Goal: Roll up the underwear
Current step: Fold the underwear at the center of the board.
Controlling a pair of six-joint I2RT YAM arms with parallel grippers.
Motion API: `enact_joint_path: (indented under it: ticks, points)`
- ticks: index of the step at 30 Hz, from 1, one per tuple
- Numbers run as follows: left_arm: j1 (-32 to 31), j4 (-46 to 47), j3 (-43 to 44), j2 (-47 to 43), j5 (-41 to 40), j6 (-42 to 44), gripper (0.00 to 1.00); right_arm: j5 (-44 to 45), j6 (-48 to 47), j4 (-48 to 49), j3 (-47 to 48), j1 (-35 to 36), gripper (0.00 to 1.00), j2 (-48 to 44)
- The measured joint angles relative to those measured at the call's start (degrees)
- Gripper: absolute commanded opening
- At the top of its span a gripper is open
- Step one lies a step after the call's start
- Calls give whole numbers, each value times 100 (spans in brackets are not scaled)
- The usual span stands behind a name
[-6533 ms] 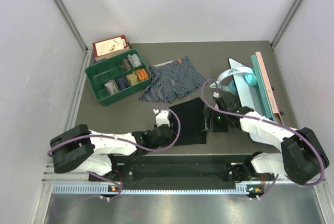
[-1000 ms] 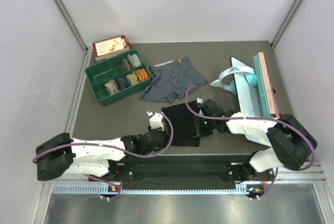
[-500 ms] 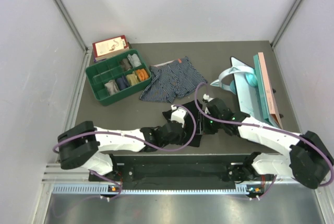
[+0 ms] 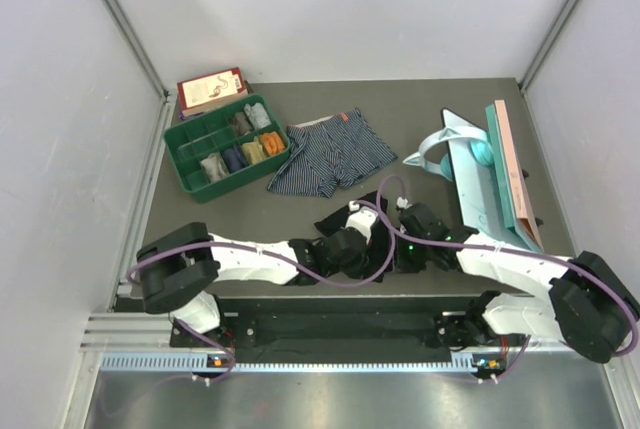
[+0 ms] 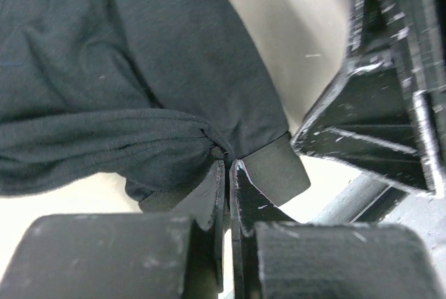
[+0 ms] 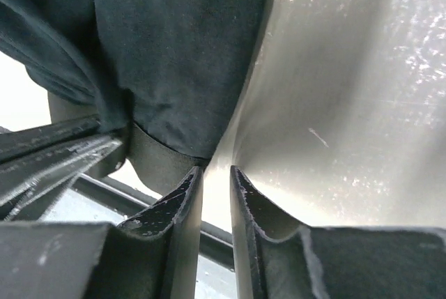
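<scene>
The black underwear (image 4: 335, 221) lies bunched at the near middle of the table, mostly covered by both grippers. My left gripper (image 4: 368, 249) is shut on a gathered fold of it (image 5: 139, 69), with its waistband corner (image 5: 275, 173) just past the fingertips (image 5: 226, 166). My right gripper (image 4: 398, 249) sits close on the right. Its jaws (image 6: 216, 170) stand slightly open with nothing between them, right at the edge of the black cloth (image 6: 181, 55). The striped underwear (image 4: 330, 159), with a small orange tag, lies flat farther back.
A green divided tray (image 4: 195, 174) with several rolled items stands at the back left, and a red box (image 4: 211, 87) is behind it. A teal holder (image 4: 470, 169) and a pink board (image 4: 510, 164) lie along the right side. The black rail runs just in front of the grippers.
My left gripper has swept right, dragging the black cloth over itself from a flat sheet into a bunch. The right gripper has drawn in beside it and its jaws have narrowed.
</scene>
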Motion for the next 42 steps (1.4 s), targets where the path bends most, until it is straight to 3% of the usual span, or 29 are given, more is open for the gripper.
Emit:
enact_joint_path:
  ticks: [11, 17, 22, 27, 42]
  points:
    - [-7, 216, 284, 472, 297, 72, 0, -142, 74, 404, -96, 0, 21, 160]
    - [-7, 483, 284, 647, 339, -63, 0, -111, 120, 385, -138, 0, 32, 50]
    - [-7, 568, 260, 658, 326, -313, 0, -57, 264, 319, -442, 2, 41, -619]
    - [-7, 654, 216, 658, 356, -599, 0, -210, 474, 498, -822, 2, 45, -1266]
    - [-7, 649, 216, 671, 461, -1292, 3, -354, 763, 1038, -1147, 175, 49, -1370]
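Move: Almost within finger reach of both hands is the right end of the underwear's waistband, by the near table edge. It lies about 3 cm right, 1 cm back and 2 cm below the left hand, which already pinches the turned-over flap; from the right hand it is some 2 cm left, 1 cm back and 1 cm down. The striped shorts lie roughly 22 cm ahead and 9 cm left of the left hand, the headphones about 22 cm ahead and 10 cm right of the right hand. Keeping its pinch on the flap, the left hand draws the cloth about 3.5 cm right and 1 cm down towards the underwear's right edge, slowing early and then tilting its fingers some 10 degrees steeper. The right hand first edges slightly left beside that edge, then lifts a little and backs off nearly 2 cm towards the near table edge, rolling its left side up and spreading its fingers to about half open around the waistband's end. ##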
